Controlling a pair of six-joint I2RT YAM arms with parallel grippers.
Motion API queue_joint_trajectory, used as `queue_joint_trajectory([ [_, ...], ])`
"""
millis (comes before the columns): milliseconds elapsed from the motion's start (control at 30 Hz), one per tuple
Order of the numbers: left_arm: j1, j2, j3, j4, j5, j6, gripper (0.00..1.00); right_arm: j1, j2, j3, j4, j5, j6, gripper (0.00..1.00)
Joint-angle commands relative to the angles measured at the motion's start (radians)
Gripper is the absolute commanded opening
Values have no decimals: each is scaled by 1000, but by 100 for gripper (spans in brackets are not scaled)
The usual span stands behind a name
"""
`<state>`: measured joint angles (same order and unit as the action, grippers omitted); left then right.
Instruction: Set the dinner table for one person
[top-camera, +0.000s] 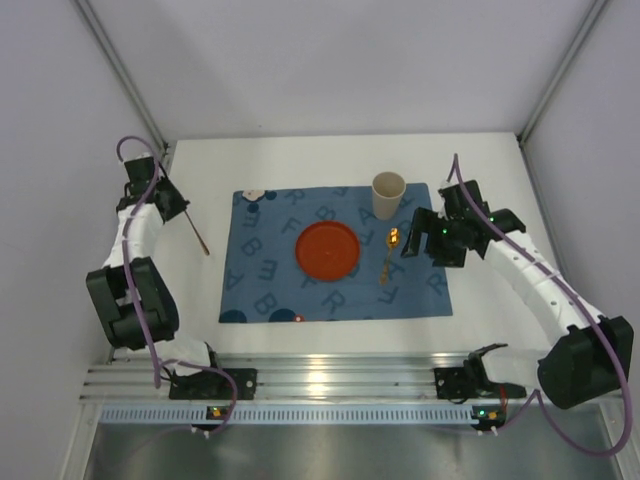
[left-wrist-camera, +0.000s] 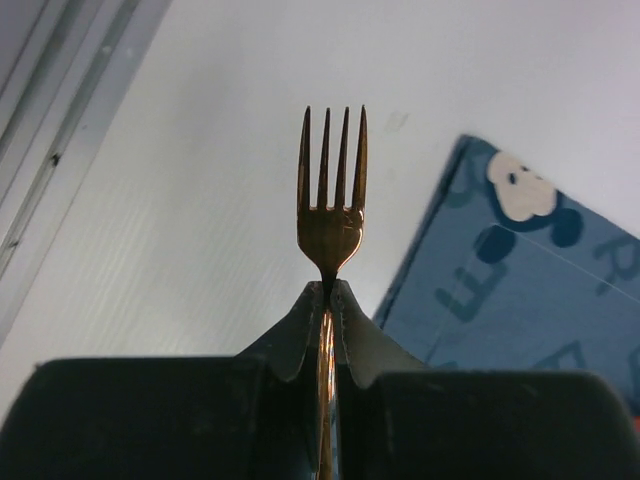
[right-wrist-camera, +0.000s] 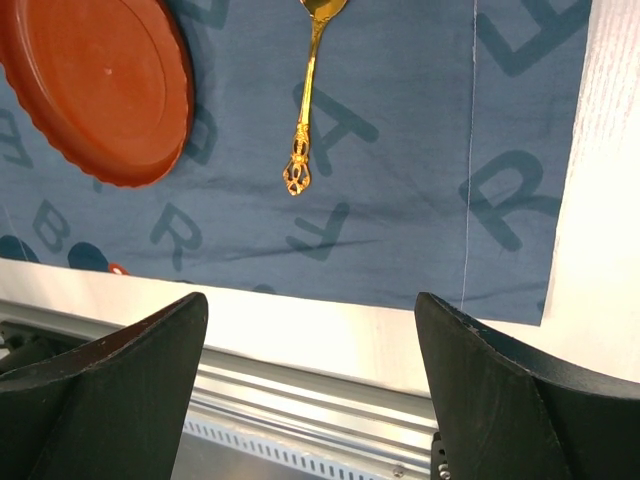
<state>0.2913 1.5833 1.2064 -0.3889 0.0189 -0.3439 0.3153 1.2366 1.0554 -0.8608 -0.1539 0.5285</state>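
Observation:
My left gripper (top-camera: 178, 204) is shut on a gold fork (top-camera: 197, 235) above the white dinner table (top-camera: 200, 290), left of the blue letter mat (top-camera: 270, 290). In the left wrist view the jaws (left-wrist-camera: 332, 292) pinch the fork's neck, with its tines (left-wrist-camera: 331, 160) pointing away over the table (left-wrist-camera: 200, 200); a mat corner (left-wrist-camera: 520, 290) lies to the right. On the mat sit a red plate (top-camera: 328, 250), a gold spoon (top-camera: 389, 252) to its right, and a beige cup (top-camera: 388, 190). My right gripper (top-camera: 413, 238) is open and empty, just right of the spoon. In the right wrist view it (right-wrist-camera: 310, 300) hovers near the mat's (right-wrist-camera: 400, 200) front edge, with the spoon (right-wrist-camera: 308, 100) and the plate (right-wrist-camera: 100, 90) beyond.
An aluminium rail (top-camera: 320, 380) runs along the table's near edge and shows under the right fingers (right-wrist-camera: 300, 410). White enclosure walls stand on three sides. A Mickey print marks the mat's far left corner (left-wrist-camera: 525, 190).

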Motion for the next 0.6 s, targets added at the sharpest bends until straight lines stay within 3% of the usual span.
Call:
queue_joint_trajectory([
  [0, -52, 33, 77, -7, 188, 45, 0, -16, -71, 3, 2, 4, -21, 85],
  [400, -395, 124, 143, -99, 106, 89, 0, -28, -173, -120, 45, -10, -25, 85],
  [567, -461, 190, 202, -160, 53, 146, 0, -35, -201, -149, 45, -10, -24, 85],
])
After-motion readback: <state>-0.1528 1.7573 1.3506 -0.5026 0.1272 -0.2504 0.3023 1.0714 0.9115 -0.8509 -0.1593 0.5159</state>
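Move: The placemat's bare left strip, where the held fork is being taken, lies about 23 cm to the right of the left hand, some 5 cm back and 14 cm below. The plate is beyond it, roughly 40 cm right and 5 cm back; the printed bear face is about 18 cm right and 13 cm ahead. From the right hand that strip is some 46 cm left, 11 cm ahead and 14 cm below. The fork, still pinched upright-edged fingers shut on its handle, is carried by the left hand about 20 cm to the right, off the bare table side and over the placemat towards the plate. After a slight rise forward the hand sinks, ending some 3 cm lower, and turns about 35 degrees clockwise. The open, empty right hand backs off 3 cm. ##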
